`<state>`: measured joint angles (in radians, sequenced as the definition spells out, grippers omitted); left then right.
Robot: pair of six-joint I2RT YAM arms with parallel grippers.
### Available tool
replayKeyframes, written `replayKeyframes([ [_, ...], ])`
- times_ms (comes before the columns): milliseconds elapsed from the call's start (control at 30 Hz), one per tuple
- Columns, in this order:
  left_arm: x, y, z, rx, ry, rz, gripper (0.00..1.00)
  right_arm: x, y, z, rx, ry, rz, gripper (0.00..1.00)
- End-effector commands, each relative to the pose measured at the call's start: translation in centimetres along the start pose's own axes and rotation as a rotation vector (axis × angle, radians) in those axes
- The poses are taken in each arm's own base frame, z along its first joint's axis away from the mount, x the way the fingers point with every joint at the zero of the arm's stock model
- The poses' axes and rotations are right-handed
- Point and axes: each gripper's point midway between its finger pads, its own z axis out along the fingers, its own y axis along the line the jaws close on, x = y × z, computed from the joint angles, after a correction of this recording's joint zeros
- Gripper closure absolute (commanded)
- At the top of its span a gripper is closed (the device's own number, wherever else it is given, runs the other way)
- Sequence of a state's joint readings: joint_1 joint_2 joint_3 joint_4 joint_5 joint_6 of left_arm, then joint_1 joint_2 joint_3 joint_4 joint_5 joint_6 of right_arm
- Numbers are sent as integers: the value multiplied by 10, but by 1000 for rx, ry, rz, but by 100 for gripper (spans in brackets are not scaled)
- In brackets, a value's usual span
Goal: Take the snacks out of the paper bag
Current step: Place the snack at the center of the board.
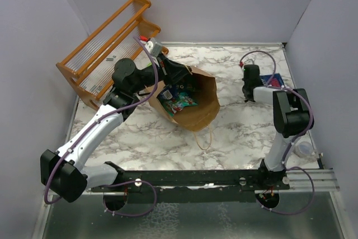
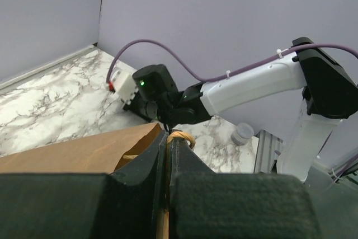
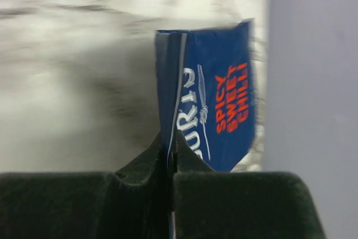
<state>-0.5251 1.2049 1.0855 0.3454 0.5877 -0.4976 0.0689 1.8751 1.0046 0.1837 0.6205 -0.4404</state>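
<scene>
The brown paper bag (image 1: 198, 107) lies tipped on the marble table with its mouth facing right and up. Inside it, teal-green and red snacks (image 1: 178, 102) show. My left gripper (image 1: 185, 80) sits at the bag's upper rim, shut on the rim and the twisted handle (image 2: 182, 136); the bag's side (image 2: 72, 152) fills the lower left of the left wrist view. Over the table's far right, my right gripper (image 1: 267, 82) is shut on a dark blue snack packet (image 3: 218, 96) with orange lettering, pinched by its edge (image 3: 172, 138). The packet (image 1: 274, 79) hangs beside the right wall.
An orange wooden rack (image 1: 109, 48) leans at the back left, just behind the left arm. The bag's other handle (image 1: 204, 138) lies loose on the table toward the front. A small white capped container (image 1: 305, 149) stands by the right arm's base. Grey walls close in on both sides.
</scene>
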Motion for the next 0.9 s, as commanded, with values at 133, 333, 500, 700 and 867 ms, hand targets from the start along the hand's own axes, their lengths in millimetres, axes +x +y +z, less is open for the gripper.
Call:
replayKeyframes([
  [133,-14,-6,-3,-1,-33,39,100,-32,76,-15,-301,-6,99,99],
  [333,-12,-6,-1,1,-25,38,100,-15,67,-1,-257,68,218,98],
  [500,-3,-5,5,15,1,9,100,-9,38,17,-223,104,310,99],
  [700,-1,-4,6,8,4,9,100,-27,48,8,-320,76,380,92],
  [867,-3,-6,5,7,1,20,100,-49,48,-22,-421,25,509,53],
])
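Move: The right hand already holds the snack by its near end. The spot on the marble where the snack ends up is roughly 2 cm ahead, level sideways and about 5 cm below that hand. From the same hand the paper bag is some 38 cm left, 15 cm back and 10 cm higher, and the plastic cup about 31 cm back and 9 cm right. From the left hand, the spot is about 18 cm ahead, 44 cm right and 40 cm below. Leftward first, the right hand sweeps about 7 cm with the snack, easing forward a little, then swings back right by roughly 5 cm while sinking some 3 cm overall towards the marble. The wrist rolls about 25 degrees, left side rising, so the fingers point more steeply down. At the end the hand edges left again as the fingers start to part around the snack's near end. ##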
